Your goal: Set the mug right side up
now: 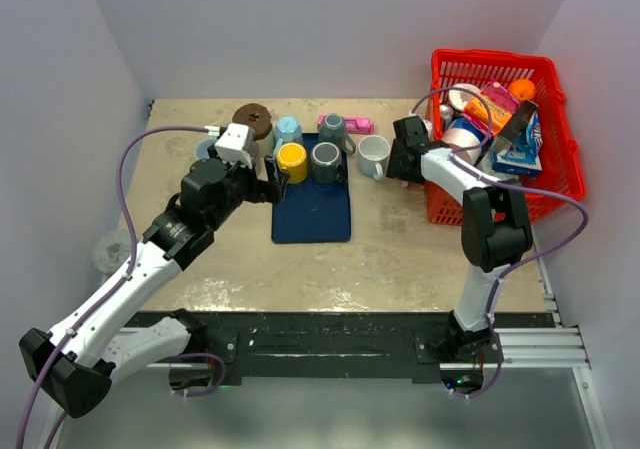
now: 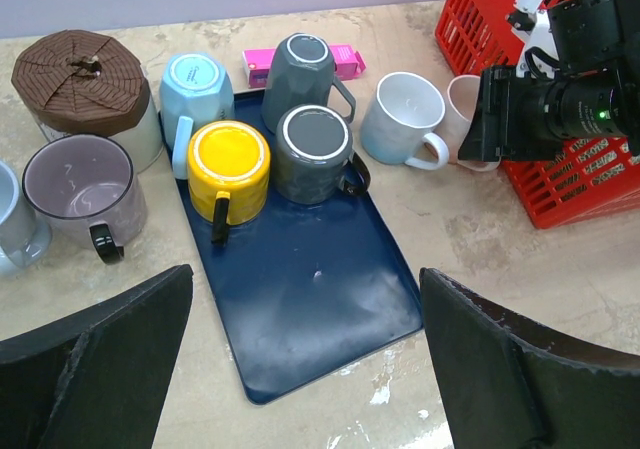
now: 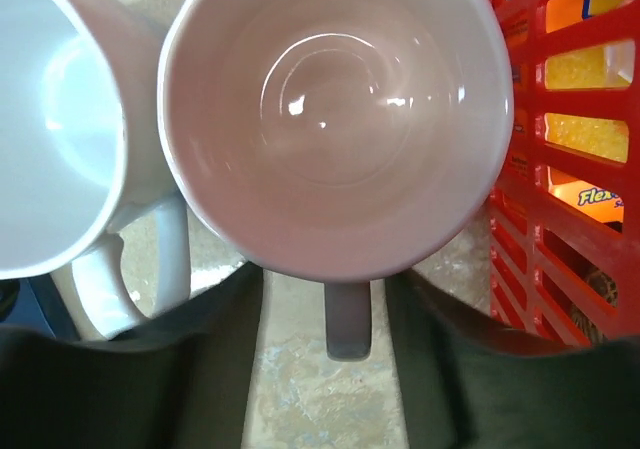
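Observation:
A pale pink mug [image 3: 335,119] stands right side up on the table, mouth facing up, beside the red basket [image 3: 560,169]. In the left wrist view the pink mug [image 2: 462,99] is half hidden behind the right arm. My right gripper [image 3: 325,369] hangs over it, open, its fingers on either side of the mug's handle [image 3: 347,319] with a gap on each side. In the top view the right gripper [image 1: 405,159] covers the mug. My left gripper [image 2: 305,274] is open and holds nothing above the blue tray [image 2: 310,299].
A white mug [image 2: 403,116] stands upright just left of the pink one. On the tray, a yellow mug [image 2: 229,159] and a grey mug [image 2: 313,149] stand upside down. Behind them are another grey mug [image 2: 303,64] and a light blue one [image 2: 197,84]. A brown-lidded jar [image 2: 80,69] and a lilac mug [image 2: 75,179] stand at the left.

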Available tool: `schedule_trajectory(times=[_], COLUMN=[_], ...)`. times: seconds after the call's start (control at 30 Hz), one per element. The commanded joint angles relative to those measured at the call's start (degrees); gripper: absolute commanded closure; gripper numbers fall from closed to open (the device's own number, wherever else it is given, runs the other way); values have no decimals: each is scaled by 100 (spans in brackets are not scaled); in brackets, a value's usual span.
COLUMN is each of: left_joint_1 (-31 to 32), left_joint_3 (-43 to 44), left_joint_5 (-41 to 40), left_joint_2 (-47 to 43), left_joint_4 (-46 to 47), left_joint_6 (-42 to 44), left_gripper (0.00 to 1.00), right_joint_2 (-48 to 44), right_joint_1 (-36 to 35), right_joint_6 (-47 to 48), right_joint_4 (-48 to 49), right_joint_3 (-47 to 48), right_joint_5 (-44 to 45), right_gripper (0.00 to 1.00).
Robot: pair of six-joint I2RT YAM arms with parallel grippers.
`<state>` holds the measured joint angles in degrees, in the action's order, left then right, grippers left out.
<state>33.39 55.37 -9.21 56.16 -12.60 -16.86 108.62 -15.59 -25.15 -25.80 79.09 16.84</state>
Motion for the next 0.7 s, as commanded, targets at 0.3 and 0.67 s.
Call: schedule_trajectory(times=[0.3,0.67], left_joint_1=[-25,-16], left_joint_3=[70,211], left_joint_5=[86,200], left_joint_2=[149,738], left_joint_4=[3,-76], left_joint_6=[69,-299], left_gripper=[1,1], right_joint_2=[-1579,-3329], right_joint_1=[-5,-5], right_joint_6=[-114,370], right_joint_4=[382,1095], right_joint_3=[-288,-667], right_joint_5=[-751,-3388], right_gripper=[24,20])
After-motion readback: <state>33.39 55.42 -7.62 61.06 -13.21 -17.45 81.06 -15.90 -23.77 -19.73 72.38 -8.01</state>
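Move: Around the handle of the pink mug, already upright, the right fingers are opening; the mug's middle is about 5 cm straight ahead at hand height. The white mug stands some 8 cm to the left of it and 2 cm farther out. From the left hand, the yellow mug is about 18 cm ahead, 4 cm right and 22 cm down, with the pink mug roughly 19 cm ahead and 34 cm right. Opening further around the pink mug's handle, the right hand comes free, then climbs about 18 cm while swinging back and to the left, turning some 35 degrees as its fingers tip up and round counter-clockwise. The left hand, still empty and wide open, sinks about 3 cm towards the yellow mug, its fingertips dipping slightly. ##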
